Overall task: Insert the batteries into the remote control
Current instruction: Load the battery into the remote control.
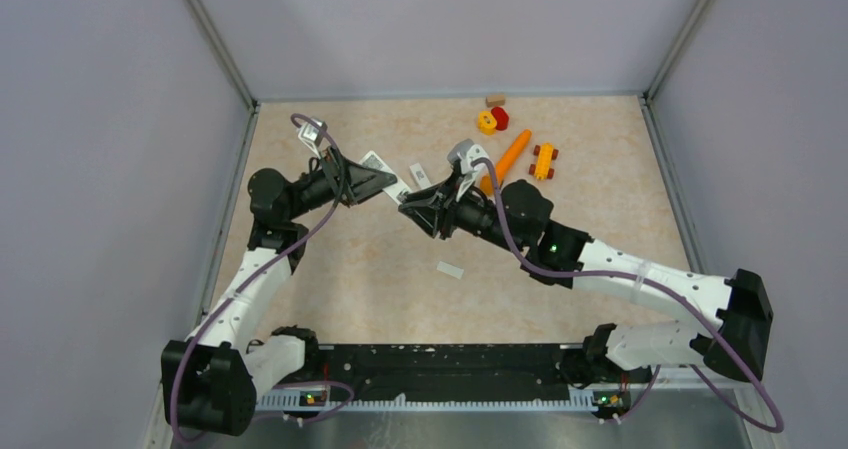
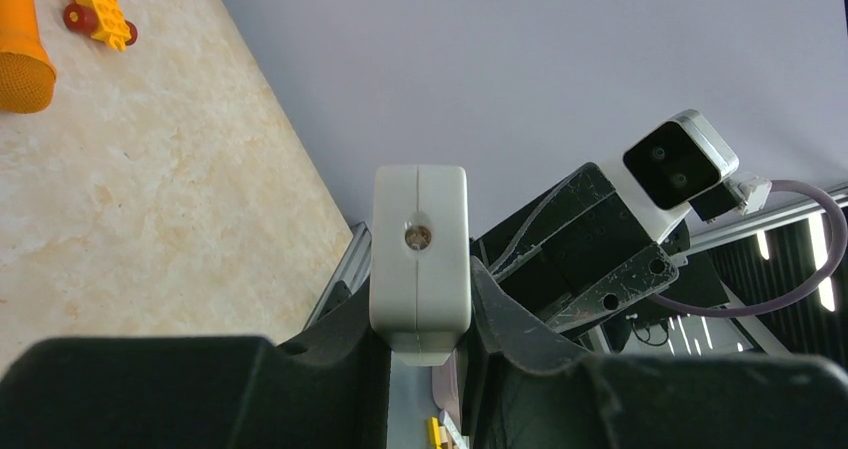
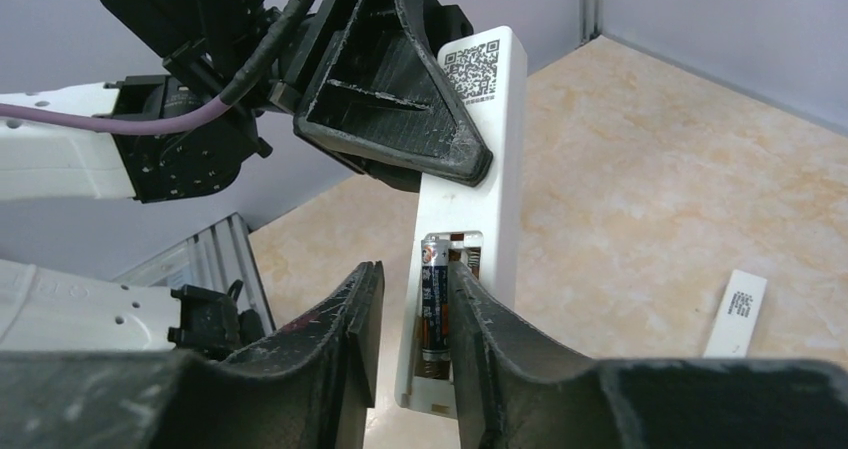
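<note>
My left gripper is shut on the remote control, a slim white bar held tilted above the table. The left wrist view shows the remote control's end clamped between both fingers. In the right wrist view the remote control has its compartment open, with one dark battery lying in the left slot and a bare spring in the slot beside it. My right gripper is open there: the battery is next to the right finger, and the left finger stands apart from it. From above, the right gripper meets the remote's lower end.
A small white cover strip lies on the table in front of the grippers, cover strip. Another small white piece lies behind them. At the back right are an orange microphone, a yellow toy car, yellow and red blocks and a wooden block.
</note>
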Controlling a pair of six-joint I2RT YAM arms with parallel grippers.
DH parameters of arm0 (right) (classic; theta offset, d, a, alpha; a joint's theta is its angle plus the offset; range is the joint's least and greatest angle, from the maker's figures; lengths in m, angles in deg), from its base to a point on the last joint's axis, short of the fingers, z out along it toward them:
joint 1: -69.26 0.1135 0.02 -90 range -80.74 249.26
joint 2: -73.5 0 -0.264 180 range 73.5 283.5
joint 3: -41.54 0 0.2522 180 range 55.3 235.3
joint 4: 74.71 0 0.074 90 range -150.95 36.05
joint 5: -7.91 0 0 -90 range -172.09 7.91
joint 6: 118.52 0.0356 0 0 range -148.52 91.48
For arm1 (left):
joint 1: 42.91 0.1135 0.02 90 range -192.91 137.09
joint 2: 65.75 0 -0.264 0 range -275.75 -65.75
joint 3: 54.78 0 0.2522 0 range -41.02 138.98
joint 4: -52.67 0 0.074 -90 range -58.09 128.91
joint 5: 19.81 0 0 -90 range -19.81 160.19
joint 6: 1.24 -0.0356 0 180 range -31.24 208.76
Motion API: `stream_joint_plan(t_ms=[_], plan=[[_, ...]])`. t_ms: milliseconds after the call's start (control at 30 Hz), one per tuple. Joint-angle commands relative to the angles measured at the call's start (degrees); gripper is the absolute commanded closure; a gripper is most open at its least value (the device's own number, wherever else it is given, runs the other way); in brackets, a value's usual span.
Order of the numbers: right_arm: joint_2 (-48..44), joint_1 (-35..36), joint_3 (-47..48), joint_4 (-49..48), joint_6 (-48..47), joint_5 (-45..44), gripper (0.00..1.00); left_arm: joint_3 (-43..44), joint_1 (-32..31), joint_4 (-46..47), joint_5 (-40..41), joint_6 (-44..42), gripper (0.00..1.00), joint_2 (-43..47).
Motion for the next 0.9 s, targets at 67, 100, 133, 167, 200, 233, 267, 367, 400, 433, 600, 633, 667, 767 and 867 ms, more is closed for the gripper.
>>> stream_joint_plan(t_ms=[67,100,133,167,200,233,267,367,400,433,600,633,667,767,867], plan=[[-1.82,0.18,-0.08,-1.68,2.32,-3.82,0.59,-0.33,-0.21,5.67,-1.83,0.98,1.00,0.23],[-2.00,0.22,0.10,-1.60,2.80,-4.03,0.57,-0.45,-0.22,5.69,-1.80,0.71,1.00,0.22],[-2.24,0.17,0.53,-1.45,3.26,-4.18,0.55,-0.62,-0.21,5.75,-1.73,0.36,1.00,0.33],[-2.36,0.14,0.79,-1.24,3.78,-4.28,0.54,-0.70,-0.21,5.78,-1.63,0.01,1.00,0.31],[-2.62,0.16,0.98,-1.18,4.23,-4.34,0.52,-0.81,-0.21,5.85,-1.46,-0.15,1.00,0.27],[-2.91,0.14,1.11,-1.29,4.65,-4.32,0.51,-0.99,-0.21,5.91,-1.37,-0.38,1.00,0.31],[-3.04,0.17,1.21,-1.33,5.25,-4.49,0.49,-0.99,-0.21,6.19,-1.30,-0.50,1.00,0.24],[-3.91,0.15,1.55,-1.16,6.32,-4.92,0.47,-1.10,-0.21,7.39,-1.10,-0.78,1.00,0.32],[-4.35,0.21,1.60,-1.16,7.00,-5.34,0.44,-1.17,-0.21,7.67,-0.93,-1.02,1.00,0.41],[-4.79,0.14,1.52,-1.01,7.71,-6.27,0.41,-1.30,-0.21,7.79,-0.74,-1.45,1.00,0.59],[-7.01,-0.99,1.31,8.37,23.56,-25.08,0.06,-2.19,-0.16,7.58,1.34,-3.91,1.00,1.84],[-7.20,-2.02,0.74,9.41,27.16,-24.03,0.05,-2.43,-0.18,7.49,1.74,-4.32,1.00,2.06],[-7.19,-3.18,0.25,9.87,30.25,-21.89,0.04,-2.51,-0.14,7.38,2.18,-4.61,1.00,2.10],[-6.39,-4.76,-0.99,8.24,37.74,-15.69,0.04,-2.72,-0.13,7.56,3.10,-5.15,1.00,2.33],[-5.17,-5.14,-3.28,3.03,43.96,-11.00,0.03,-2.72,-0.13,7.63,3.82,-5.57,1.00,2.42]])
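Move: The battery in the remote's compartment is right at the right fingertips, about 1 cm to their left and level with them. From the left hand, which still grips the remote, that battery is some 5 cm back and 4 cm to the right at about the same height. From the right hand, the long white bar lies roughly 18 cm ahead, 2 cm right, and the small white cover about 2 cm back, 8 cm right, both some 34 cm below on the table. The right fingers spread from partly open to nearly full width as the hand eases up about 2 cm off the battery, then it sweeps quickly to the right and forward, away from the remote, sinking slightly. Over about 5 cm to the right and 4 cm forward the fingers swing some 20 degrees clockwise and the wrist rolls about 30 degrees, clockwise seen from behind the hand, while the left hand keeps its grip on the remote, almost still. ##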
